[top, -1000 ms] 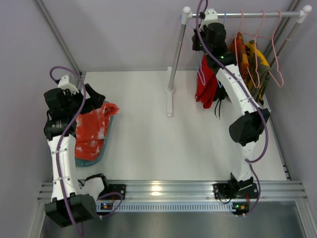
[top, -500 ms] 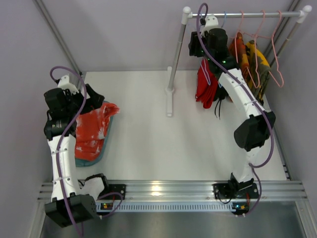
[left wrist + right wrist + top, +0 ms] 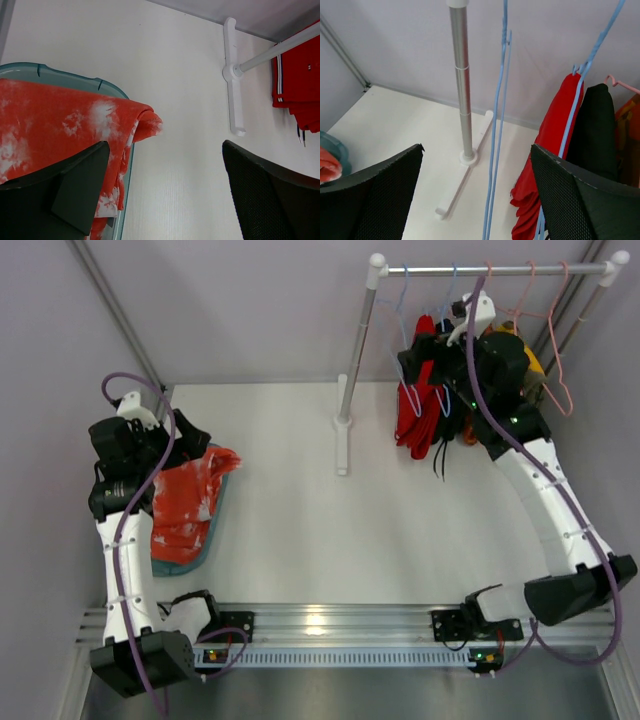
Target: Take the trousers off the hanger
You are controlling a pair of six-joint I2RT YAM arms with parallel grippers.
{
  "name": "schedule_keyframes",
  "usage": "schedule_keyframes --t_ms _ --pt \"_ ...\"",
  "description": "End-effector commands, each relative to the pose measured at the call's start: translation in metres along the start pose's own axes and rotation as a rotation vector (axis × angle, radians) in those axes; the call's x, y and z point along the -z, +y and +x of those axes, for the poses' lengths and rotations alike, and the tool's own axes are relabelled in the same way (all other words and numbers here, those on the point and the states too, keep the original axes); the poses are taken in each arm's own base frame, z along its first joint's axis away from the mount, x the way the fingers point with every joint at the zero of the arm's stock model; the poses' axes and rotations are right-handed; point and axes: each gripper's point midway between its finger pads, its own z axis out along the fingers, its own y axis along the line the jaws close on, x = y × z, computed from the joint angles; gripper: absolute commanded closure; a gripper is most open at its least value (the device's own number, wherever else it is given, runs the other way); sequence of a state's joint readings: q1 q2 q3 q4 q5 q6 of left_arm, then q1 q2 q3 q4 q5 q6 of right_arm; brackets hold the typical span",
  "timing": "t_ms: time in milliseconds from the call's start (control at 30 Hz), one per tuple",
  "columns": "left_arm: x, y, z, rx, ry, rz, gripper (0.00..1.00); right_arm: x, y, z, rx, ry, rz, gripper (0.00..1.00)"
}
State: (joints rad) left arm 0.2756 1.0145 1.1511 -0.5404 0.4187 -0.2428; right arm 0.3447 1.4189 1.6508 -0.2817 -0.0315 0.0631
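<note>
Red trousers (image 3: 415, 415) (image 3: 546, 150) with white side stripes hang in folds from a blue hanger (image 3: 580, 95) on the rail (image 3: 500, 270). An empty blue hanger (image 3: 405, 335) (image 3: 495, 150) hangs to their left. My right gripper (image 3: 418, 348) (image 3: 477, 147) is open, level with the garments; the empty hanger's wires hang ahead between its fingers, untouched. Orange-red trousers with whitish blotches (image 3: 190, 500) (image 3: 60, 117) lie draped over a teal bin (image 3: 107, 86) at the left. My left gripper (image 3: 195, 445) (image 3: 165, 145) hovers open just over that bin's edge, holding nothing.
A black garment (image 3: 595, 130) hangs right of the red trousers. Yellow-and-orange garments (image 3: 525, 360) and pink hangers (image 3: 545, 330) fill the rail's right end. The rail's left post (image 3: 355, 350) (image 3: 462, 85) stands on a white foot (image 3: 342, 445) (image 3: 232, 85).
My right gripper has opened and swung right and slightly up near the rail, leaving the empty blue hanger hanging there. The left arm has not moved.
</note>
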Motion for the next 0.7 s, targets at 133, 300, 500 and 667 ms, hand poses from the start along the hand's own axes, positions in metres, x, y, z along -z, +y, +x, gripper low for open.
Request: schedule_keyframes --t_ms 133,300,500,667 --pt "0.006 -0.012 -0.005 -0.002 -0.039 0.054 0.01 0.082 0.015 -0.045 -0.019 -0.116 -0.058 0.23" --pt "0.005 -0.014 -0.003 0.019 -0.038 0.062 0.01 0.089 -0.033 -0.034 -0.074 -0.066 0.143 0.38" --pt "0.006 -0.016 -0.004 0.026 -0.041 0.07 0.02 0.059 -0.046 -0.016 -0.213 0.031 0.056 0.52" --pt "0.009 -0.016 -0.005 0.021 -0.049 0.064 0.01 0.036 -0.053 -0.016 -0.239 0.032 -0.026 0.54"
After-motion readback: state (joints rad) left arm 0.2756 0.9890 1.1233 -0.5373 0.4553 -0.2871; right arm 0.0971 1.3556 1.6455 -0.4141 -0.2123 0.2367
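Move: The second blue hanger, with the red trousers, is next for the right gripper: about 14 cm ahead, 4 cm to its right and 5 cm lower. The emptied blue hanger hangs level with it, some 8 cm to its left, and the first pink hanger about 6 cm to its right. The red trousers are some 16 cm ahead of the gripper, 4 cm right and 20 cm below. From the left gripper the second blue hanger lies roughly 50 cm right, 24 cm ahead and 8 cm higher. Draw the right gripper back and up from the emptied blue hanger, then sweep it about 7 cm to the right. Bring it forward and down again in a loop, so its jaws line up with the second blue hanger. On the way close the fingers to about half open, then roll the wrist left side up and tip it down, each near 10 degrees; grip nothing yet. ##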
